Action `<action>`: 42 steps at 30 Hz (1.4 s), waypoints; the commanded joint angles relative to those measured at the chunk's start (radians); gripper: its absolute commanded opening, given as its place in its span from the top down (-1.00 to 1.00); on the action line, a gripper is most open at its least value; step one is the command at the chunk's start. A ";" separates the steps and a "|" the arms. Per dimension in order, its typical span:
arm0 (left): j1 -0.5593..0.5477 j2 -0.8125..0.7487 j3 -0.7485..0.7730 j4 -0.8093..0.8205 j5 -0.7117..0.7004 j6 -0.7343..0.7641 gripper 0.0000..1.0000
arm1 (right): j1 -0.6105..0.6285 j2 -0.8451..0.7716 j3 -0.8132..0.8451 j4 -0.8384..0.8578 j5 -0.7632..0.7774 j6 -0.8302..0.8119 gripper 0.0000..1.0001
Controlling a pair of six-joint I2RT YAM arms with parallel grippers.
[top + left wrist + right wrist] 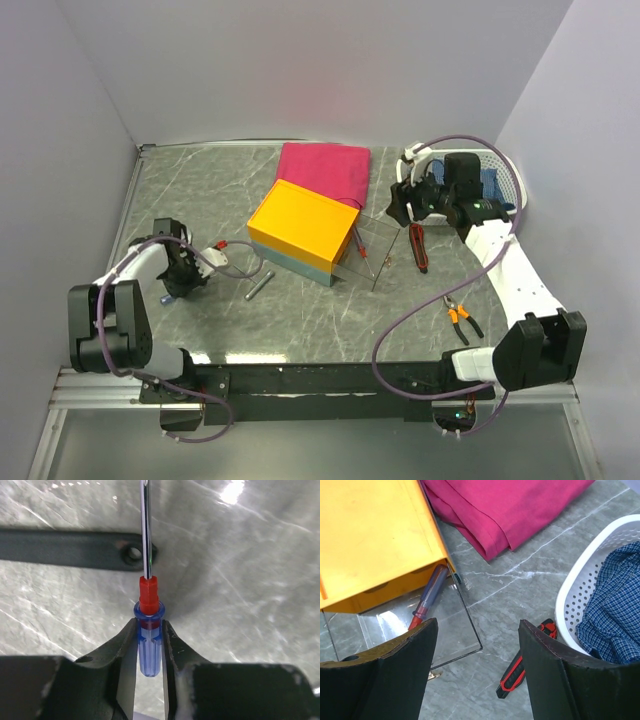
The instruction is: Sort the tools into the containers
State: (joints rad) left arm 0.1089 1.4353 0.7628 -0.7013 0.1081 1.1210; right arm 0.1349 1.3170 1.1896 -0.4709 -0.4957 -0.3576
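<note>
My left gripper (185, 278) is shut on a screwdriver (147, 645) with a clear blue handle and red collar. Its shaft points away over a dark wrench (75, 550) lying flat on the table. A thin grey tool (258, 288) lies to its right. My right gripper (477, 630) hangs open and holds nothing, above the table between the orange-topped box (300, 228) and the white basket (507, 170). Another red-and-blue screwdriver (427, 597) rests on the box's clear panel (455, 630). A red-and-black utility knife lies below the right fingers. Small orange-handled pliers (460, 318) lie near the right arm.
A pink folded cloth (325, 172) lies behind the box. A blue checked cloth (615, 605) sits inside the basket (580, 580). Walls close the table in on the left, back and right. Purple cables loop from both arms.
</note>
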 commanded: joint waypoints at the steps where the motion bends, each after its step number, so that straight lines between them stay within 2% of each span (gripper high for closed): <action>1: 0.002 -0.094 0.081 -0.148 0.062 -0.018 0.90 | 0.003 -0.079 0.007 0.005 0.002 0.020 -0.46; 4: 0.003 -0.150 0.202 -0.256 0.134 -0.024 0.97 | 0.003 -0.127 -0.013 -0.011 0.026 -0.004 -0.46; 5: 0.002 -0.165 0.243 -0.336 0.168 -0.033 0.98 | 0.003 -0.137 -0.024 -0.021 0.034 -0.012 -0.46; 7: -0.052 -0.211 0.425 -0.417 0.350 -0.064 0.98 | 0.003 -0.168 -0.039 -0.043 0.060 -0.027 -0.46; 8: -0.090 -0.225 0.487 -0.411 0.398 -0.163 0.98 | 0.003 -0.179 -0.054 -0.046 0.066 -0.026 -0.46; 9: -0.204 -0.234 0.598 -0.386 0.465 -0.221 0.98 | 0.003 -0.197 -0.058 -0.054 0.071 -0.015 -0.46; 10: -0.262 -0.240 0.643 -0.351 0.485 -0.280 0.98 | 0.003 -0.203 -0.062 -0.057 0.078 0.000 -0.46; 11: -0.314 -0.242 0.679 -0.304 0.504 -0.414 0.98 | 0.002 -0.209 -0.070 -0.054 0.094 0.015 -0.46; 12: -0.401 -0.242 0.716 -0.144 0.512 -0.493 0.98 | 0.000 -0.225 -0.079 -0.045 0.103 0.044 -0.47; 13: -0.435 -0.248 0.713 -0.044 0.489 -0.591 0.98 | -0.006 -0.232 -0.087 -0.038 0.114 0.058 -0.47; 14: -0.461 -0.248 0.702 0.073 0.481 -0.786 0.98 | -0.009 -0.237 -0.099 -0.032 0.134 0.072 -0.47; 15: -0.504 -0.246 0.679 0.236 0.481 -0.867 0.98 | -0.014 -0.243 -0.104 -0.035 0.140 0.095 -0.47; 18: -0.608 -0.158 0.696 0.444 0.463 -1.152 0.98 | -0.031 -0.255 -0.113 -0.052 0.173 0.137 -0.47; 20: -0.649 -0.101 0.719 0.508 0.464 -1.327 0.98 | -0.040 -0.266 -0.122 -0.060 0.190 0.143 -0.47; 23: -0.715 -0.017 0.718 0.660 0.420 -1.478 0.98 | -0.063 -0.303 -0.142 -0.048 0.229 0.169 -0.47; 27: -0.794 0.091 0.742 0.727 0.386 -1.596 0.98 | -0.115 -0.358 -0.183 -0.022 0.217 0.224 -0.47; 35: -0.841 0.221 0.713 0.723 0.280 -1.819 0.98 | -0.201 -0.415 -0.223 -0.046 0.161 0.258 -0.47; 42: -0.876 0.231 0.642 0.712 0.252 -1.819 0.98 | -0.213 -0.430 -0.242 -0.040 0.155 0.241 -0.47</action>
State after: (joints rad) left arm -0.7414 1.6657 1.4261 -0.0341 0.4015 -0.6598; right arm -0.0685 0.9108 0.9615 -0.5385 -0.3172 -0.1226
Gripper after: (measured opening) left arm 0.254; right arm 0.733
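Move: My left hand, low over the table, already grips the blue-and-red screwdriver; the open drawer it is meant for lies some 46 cm to its right, 11 cm ahead and about 5 cm higher. The toolbox stands about 31 cm right and 13 cm ahead, the metal rod about 20 cm right and 5 cm ahead, the wrench about 3 cm right and 10 cm ahead. From my open right hand the drawer is about 5 cm to the left, level with it fore-and-aft, and some 17 cm below. I lift the screwdriver off the table with my left hand and sweep it about 45 cm right, high past the toolbox towards the open drawer, rising nearly 40 cm and then sinking about 10. My wrist rolls some 75 degrees, so the fingers end up pointing right and the shaft upward, grip kept. My empty right hand makes room, going right and back with a clockwise turn. ##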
